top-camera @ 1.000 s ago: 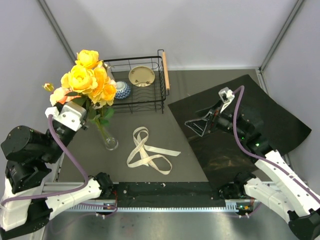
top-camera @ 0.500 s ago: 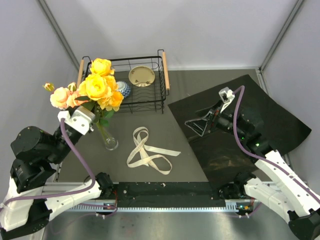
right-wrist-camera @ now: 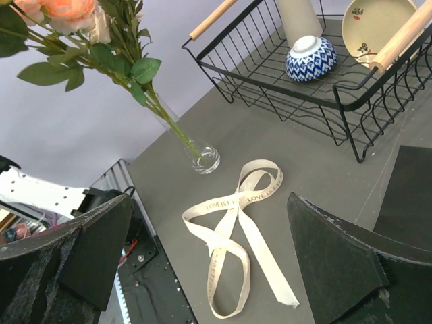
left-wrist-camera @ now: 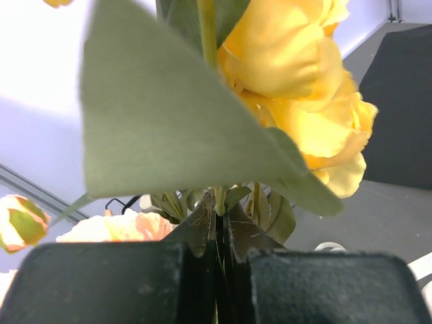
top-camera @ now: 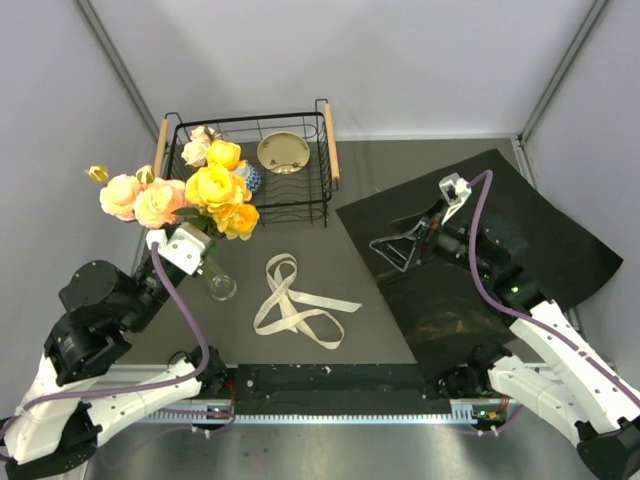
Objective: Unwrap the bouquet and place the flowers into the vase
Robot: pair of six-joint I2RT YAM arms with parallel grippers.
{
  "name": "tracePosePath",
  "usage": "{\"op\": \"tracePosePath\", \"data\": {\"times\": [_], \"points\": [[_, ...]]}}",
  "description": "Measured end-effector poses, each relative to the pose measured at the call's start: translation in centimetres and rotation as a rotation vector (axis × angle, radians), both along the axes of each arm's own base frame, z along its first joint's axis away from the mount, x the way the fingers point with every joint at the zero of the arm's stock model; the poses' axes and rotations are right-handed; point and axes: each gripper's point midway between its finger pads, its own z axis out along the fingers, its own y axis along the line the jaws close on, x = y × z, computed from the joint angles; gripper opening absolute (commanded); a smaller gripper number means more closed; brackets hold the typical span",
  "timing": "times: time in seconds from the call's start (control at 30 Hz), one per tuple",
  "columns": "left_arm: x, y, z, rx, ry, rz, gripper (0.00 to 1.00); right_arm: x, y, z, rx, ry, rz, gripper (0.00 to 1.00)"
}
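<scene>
The flowers (top-camera: 213, 190), yellow and peach-pink roses on green stems, lean up and to the left from the vase (top-camera: 221, 286), a small clear glass vessel with the stem ends inside it (right-wrist-camera: 202, 158). My left gripper (top-camera: 197, 241) is shut on the stems just below the blooms; in the left wrist view its jaws (left-wrist-camera: 219, 250) pinch stems and leaves under a yellow rose (left-wrist-camera: 297, 74). My right gripper (top-camera: 396, 251) hovers open and empty over the left edge of the black paper sheet (top-camera: 500, 250). The cream ribbon (top-camera: 296, 301) lies loose on the table.
A black wire basket (top-camera: 300, 205) with wooden handles stands at the back, holding a blue-patterned bowl (right-wrist-camera: 310, 58), a beige cup (right-wrist-camera: 298, 18) and a cream plate (right-wrist-camera: 378, 20). Grey walls close in the left, back and right sides.
My left arm has swung towards the right and nearer, carrying the blooms right towards the basket and tilting the bunch. The vase, ribbon and right arm have stayed put.
</scene>
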Motion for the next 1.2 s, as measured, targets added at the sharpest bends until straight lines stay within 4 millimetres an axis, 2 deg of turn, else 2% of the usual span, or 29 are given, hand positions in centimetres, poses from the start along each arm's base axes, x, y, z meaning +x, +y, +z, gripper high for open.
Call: {"op": "tracePosePath", "data": {"times": [0.47, 0.93, 1.2], "points": [[1.5, 1.2, -4.8, -0.041, 0.030, 0.127, 0.00, -0.2, 0.1, 0.1, 0.004, 0.003, 0.011, 0.99], [2.3, 1.9, -7.3, -0.070, 0.055, 0.206, 0.00, -0.2, 0.1, 0.0, 0.005, 0.004, 0.012, 0.99], [2.7, 2.1, -7.3, -0.075, 0.043, 0.237, 0.00, -0.2, 0.1, 0.0, 0.005, 0.004, 0.012, 0.99]]}}
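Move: The glass vase, with the peach flowers already in it, stands beneath the left hand's yellow bunch: its middle is about 3 cm ahead of that hand, 5 cm to its left and some 34 cm below. The peach heads are about 4 cm ahead and 11 cm left, level with the hand. On the table, the ribbon is 13 cm right, 1 cm back. From the right hand the vase lies roughly 34 cm left, 1 cm ahead and 22 cm lower. Lower the left gripper about 7 cm towards the vase, fast at first and then easing off, while carrying it some 3 cm forward and 2 cm left. Turn the hand about 15 degrees counter-clockwise on the way, and keep the shut fingers pinched on the yellow flowers' stems so the stems go down with it. ##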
